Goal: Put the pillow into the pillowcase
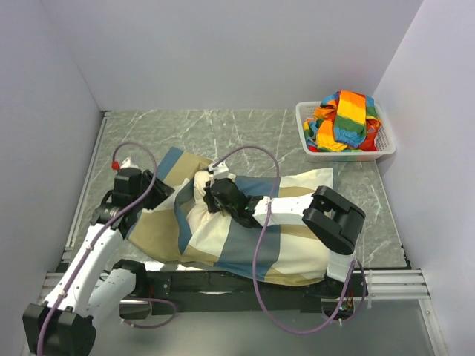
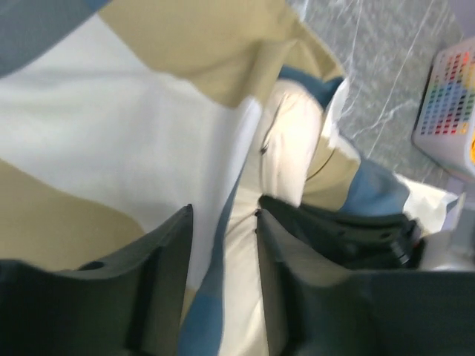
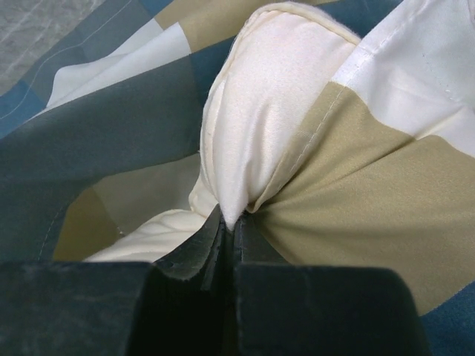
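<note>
The pillowcase (image 1: 231, 251), in blue, tan and off-white blocks, lies bunched across the middle of the table. A cream pillow (image 1: 200, 184) bulges out of its left end. My right gripper (image 1: 211, 195) reaches in from the right and is shut on a pinch of the pillow (image 3: 267, 96), right beside the tan hem of the pillowcase (image 3: 371, 185). My left gripper (image 1: 158, 190) stands at the case's left end. Its jaws are apart above a loose fold of pillowcase (image 2: 111, 133) with the pillow (image 2: 289, 141) just beyond, so the left gripper (image 2: 223, 213) is open.
A white basket (image 1: 347, 153) holding rainbow-striped cloth (image 1: 346, 117) stands at the back right by the wall. White walls close in the marble tabletop (image 1: 223, 130) on three sides. A purple cable (image 1: 257, 256) loops over the pillowcase from my right arm's elbow (image 1: 334, 216).
</note>
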Tool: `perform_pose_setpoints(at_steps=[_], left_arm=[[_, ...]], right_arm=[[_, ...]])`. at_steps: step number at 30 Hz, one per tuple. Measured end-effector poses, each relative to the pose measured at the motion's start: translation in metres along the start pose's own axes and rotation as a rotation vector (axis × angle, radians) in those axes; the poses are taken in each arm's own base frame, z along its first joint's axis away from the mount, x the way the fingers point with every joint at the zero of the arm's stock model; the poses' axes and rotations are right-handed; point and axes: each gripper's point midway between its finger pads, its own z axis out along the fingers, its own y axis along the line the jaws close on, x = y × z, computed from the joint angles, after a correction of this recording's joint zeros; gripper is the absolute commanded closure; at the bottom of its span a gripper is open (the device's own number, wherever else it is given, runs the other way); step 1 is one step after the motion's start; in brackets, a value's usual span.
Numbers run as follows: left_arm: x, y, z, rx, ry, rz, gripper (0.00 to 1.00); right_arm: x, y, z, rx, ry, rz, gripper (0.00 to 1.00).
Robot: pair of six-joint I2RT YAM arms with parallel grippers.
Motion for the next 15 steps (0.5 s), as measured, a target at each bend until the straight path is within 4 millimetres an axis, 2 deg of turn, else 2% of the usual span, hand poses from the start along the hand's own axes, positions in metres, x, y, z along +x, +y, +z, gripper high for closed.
perform_pose_setpoints(at_steps=[5,10,12,15], left_arm=[[-0.024,-0.015,0.007,-0.038,-0.011,0.087,0.35],[-0.040,-0.027,0.022,-0.114,0.039,0.259,0.34],[-0.039,-0.037,0.030,-0.126,0.067,0.339,0.33],[-0.019,-0.051,0.039,-0.132,0.142,0.476,0.33]], right_arm=[[0.000,0.001,0.000,-0.010,-0.009,0.003,1.00],[-0.001,0.001,0.000,-0.015,-0.015,0.005,1.00],[0.000,0.002,-0.001,-0.018,-0.017,0.007,1.00],[0.000,0.003,-0.002,-0.028,-0.018,0.010,1.00]])
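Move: The pillowcase's open edge beside the pillow's bare far end lies about 3 cm ahead of the left gripper, 5 cm to its right and some 9 cm below. The pillow's bare end is roughly 3 cm ahead, 9 cm to the right and 8 cm down. From the right gripper, which already pinches pillow and case together, that open edge is about 6 cm ahead, 5 cm to the left and 3 cm lower. Bring the left gripper forward about 5 cm over the loose left side of the pillowcase, rising slightly, then swing it right some 3 cm towards the open edge and the pillow's bare end. Keep spreading its part-open fingers while the wrist rolls left side up and turns clockwise some 20 degrees. Hold the right gripper still, shut on pillow and case. ##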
